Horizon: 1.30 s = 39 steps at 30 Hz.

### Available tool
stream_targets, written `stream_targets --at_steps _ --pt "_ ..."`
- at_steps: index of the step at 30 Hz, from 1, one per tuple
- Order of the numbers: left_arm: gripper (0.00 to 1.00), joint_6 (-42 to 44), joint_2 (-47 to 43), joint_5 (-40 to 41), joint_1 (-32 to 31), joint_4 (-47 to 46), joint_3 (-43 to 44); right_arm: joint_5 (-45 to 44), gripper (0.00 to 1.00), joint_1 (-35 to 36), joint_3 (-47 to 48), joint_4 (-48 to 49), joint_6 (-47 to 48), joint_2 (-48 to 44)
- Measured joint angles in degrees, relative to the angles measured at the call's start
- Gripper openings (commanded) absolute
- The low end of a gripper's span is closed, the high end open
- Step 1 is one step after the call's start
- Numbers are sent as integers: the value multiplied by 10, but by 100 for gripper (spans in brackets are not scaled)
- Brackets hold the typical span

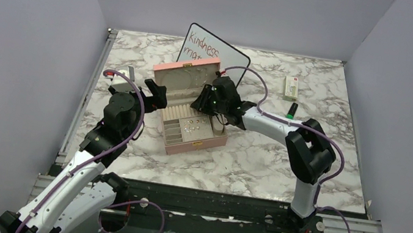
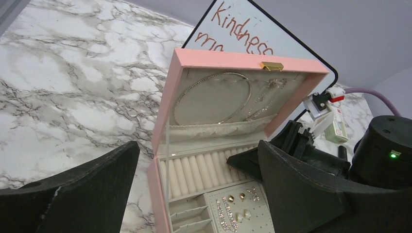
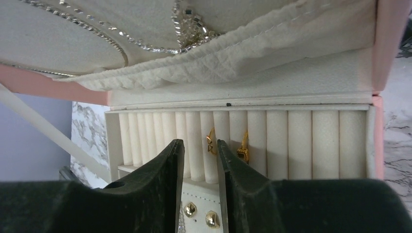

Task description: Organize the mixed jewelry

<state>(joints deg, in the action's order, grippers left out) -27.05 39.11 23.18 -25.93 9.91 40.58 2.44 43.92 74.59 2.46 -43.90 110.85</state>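
The pink box stands open mid-table, its lid upright with a sparkling necklace inside. Of the mixed jewelry, two gold rings sit tucked between the white ring rolls. Gold studs and crystal earrings rest on the earring pad. My right gripper hovers just above the rolls, jaws a narrow gap apart with nothing between them; the left ring lies just beyond that gap. My left gripper hangs wide open and empty at the box's left side.
A whiteboard reading "Kindness" leans behind the box. A small white-green packet and a green-tipped marker lie at the back right. My small white and red left wrist camera sits at the left edge. Grey walls enclose the marble table.
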Motion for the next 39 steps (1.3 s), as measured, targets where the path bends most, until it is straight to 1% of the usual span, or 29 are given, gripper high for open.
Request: stream_targets --at_steps 9,14,20,25,28,34,37,39 --pt "92 -4 0 0 0 0 -2 0 41 -2 -31 4 -4 -66" --pt "93 -10 2 -1 0 0 -2 0 43 -2 -70 21 -12 -119" --pt "95 -14 14 -12 0 0 -2 -16 54 -2 -153 42 -11 -212" --pt "99 -19 46 -31 0 15 13 -54 57 -6 -201 24 -5 -288" --pt "99 -19 90 -40 1 45 68 -69 57 -14 -230 5 -6 -330" --pt "99 -7 221 -67 23 91 242 -87 58 -25 -278 -28 -10 -398" --pt "95 -2 279 -85 44 111 303 -88 57 -25 -284 -39 -10 -417" --pt "90 -1 307 -89 55 123 329 -88 58 -25 -289 -43 -10 -432"
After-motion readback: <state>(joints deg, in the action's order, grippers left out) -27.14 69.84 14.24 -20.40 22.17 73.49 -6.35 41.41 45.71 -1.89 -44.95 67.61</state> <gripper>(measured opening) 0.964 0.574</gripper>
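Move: The box's raised lid stands some 11 cm ahead of the left hand, 8 cm to its right and 10 cm lower; the ring rolls are 5 cm ahead, 10 cm right and 19 cm below. For the right hand, the nearer ring in the rolls sits 1 cm right and 1 cm below, the other ring 4 cm right, the lid 5 cm ahead, 3 cm left and 7 cm higher, the oval compartment 8 cm right, 5 cm back. The ring rolls are left behind as the right hand, already slightly open, rises about 9 cm, soon swinging some 13 cm right and drawing back past the box's right side, its fingers opening further. Towards the raised lid the open left hand first eases slightly right and down, then goes forward about 9 cm and up, tipping down some 10 degrees. ##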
